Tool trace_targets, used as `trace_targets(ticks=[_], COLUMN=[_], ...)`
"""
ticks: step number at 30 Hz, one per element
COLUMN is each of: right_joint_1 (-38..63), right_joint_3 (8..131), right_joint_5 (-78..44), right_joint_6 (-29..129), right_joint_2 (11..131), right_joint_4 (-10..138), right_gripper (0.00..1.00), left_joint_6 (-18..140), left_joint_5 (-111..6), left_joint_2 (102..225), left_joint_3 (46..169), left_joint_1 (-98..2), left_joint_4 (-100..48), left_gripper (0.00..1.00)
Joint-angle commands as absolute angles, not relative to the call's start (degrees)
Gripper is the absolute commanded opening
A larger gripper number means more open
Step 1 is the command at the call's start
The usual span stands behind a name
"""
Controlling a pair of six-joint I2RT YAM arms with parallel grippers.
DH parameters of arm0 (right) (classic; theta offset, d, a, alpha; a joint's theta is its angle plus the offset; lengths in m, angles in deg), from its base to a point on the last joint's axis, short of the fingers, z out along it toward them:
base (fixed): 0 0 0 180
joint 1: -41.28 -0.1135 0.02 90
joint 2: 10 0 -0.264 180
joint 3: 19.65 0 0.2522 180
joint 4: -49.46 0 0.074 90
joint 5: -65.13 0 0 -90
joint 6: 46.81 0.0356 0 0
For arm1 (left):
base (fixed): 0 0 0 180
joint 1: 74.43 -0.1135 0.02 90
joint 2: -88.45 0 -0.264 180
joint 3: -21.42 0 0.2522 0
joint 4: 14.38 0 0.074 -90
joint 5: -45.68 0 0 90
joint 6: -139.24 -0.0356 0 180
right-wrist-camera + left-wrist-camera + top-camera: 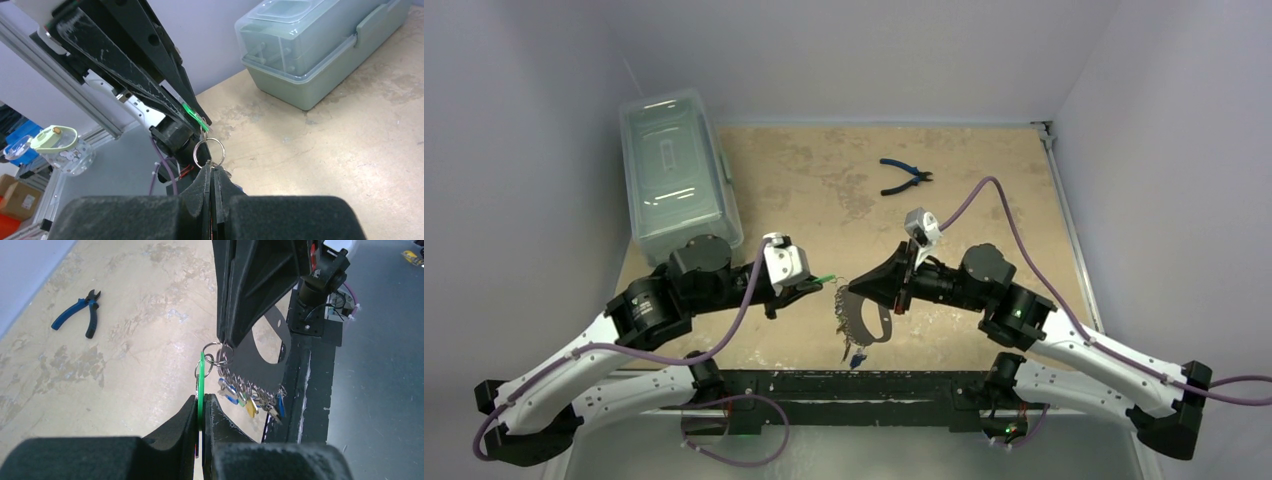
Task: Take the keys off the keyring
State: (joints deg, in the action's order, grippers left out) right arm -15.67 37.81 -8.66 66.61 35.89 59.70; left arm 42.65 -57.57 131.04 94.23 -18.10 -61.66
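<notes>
My left gripper (202, 401) is shut on the flat head of a green key (201, 377), seen edge-on between its fingers. Small silver split rings (214, 354) link that key to the keyring (272, 357), a flat grey oval loop hanging just above the table's front edge. My right gripper (213, 169) is shut on the keyring's top edge, with one split ring (209, 152) standing just past its tips. Several keys (246, 399) with blue, green and yellow heads dangle along the loop's lower rim. From above, both grippers (817, 286) (852, 290) meet tip to tip, and the keyring (876, 325) hangs below them.
Blue-handled pliers (906, 176) lie on the far middle of the table. A clear lidded box (679, 170) stands at the back left. The black front rail (844, 385) runs just below the hanging keys. Walls close in on both sides.
</notes>
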Motion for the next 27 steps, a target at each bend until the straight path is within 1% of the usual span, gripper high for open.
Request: trace_targets(ticks=[1,4,8,10,12,17,21,27], right_joint_1=[-15.5,-15.5,-15.5,-15.5,-15.6,-15.5,-15.5,-15.5], right_joint_3=[38.8,38.7,39.2,39.4,39.9,40.1,40.3,40.7], right_joint_5=[-5.3,-3.4,-1.2,0.2,1.2,0.7,0.6,5.9], right_joint_6=[64.1,62.9,60.4,58.9,57.5,54.5,51.7,48.1], right_joint_2=[35.6,35.6,35.6,35.3,35.0,33.0,32.1,32.7], right_joint_4=[57.2,57.2,59.0,59.9,61.2,64.2,66.1,66.9], right_gripper=[0.0,0.01,0.2,0.32,0.43,0.61,0.66,0.68], left_joint_6=[43.1,42.2,40.2,39.3,38.3,36.6,34.7,34.0], left_joint_5=[-56.3,-57.2,-59.7,-61.3,-62.5,-64.1,-65.7,-70.4], left_joint_2=[132.8,133.8,135.1,136.0,136.8,138.1,140.1,139.7], left_joint_3=[99.2,100.0,101.3,102.4,103.4,105.9,108.0,108.4], left_joint_1=[-18.0,-18.1,-18.0,-18.1,-18.0,-18.0,-18.0,-17.9], left_joint_4=[-61.4,-62.4,-64.8,-66.3,-67.8,-71.6,-75.7,-76.2], left_gripper=[0.0,0.0,0.0,0.0,0.0,0.0,0.0,0.0])
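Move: Just off the right hand's shut fingertips sits the pinched steel ring, about 2 cm left and 1 cm ahead of that hand; the green-headed key, held by the left fingers, is some 5 cm to its left and 1 cm ahead. The grey keyring plate hangs about 7 cm below the right hand, 2 cm back and 3 cm to its right. From the left hand, the ring is roughly 4 cm right, 1 cm ahead and 1 cm lower. Opening its fingers to about two thirds, the right hand lets go of the ring and backs off about 3 cm towards the robot, sinking and easing right a little as its wrist rolls over 10 degrees. The left hand keeps its pinch on the green-headed key, drifts some 2 cm back and tips its fingers about 10 degrees downward, turning clockwise. ##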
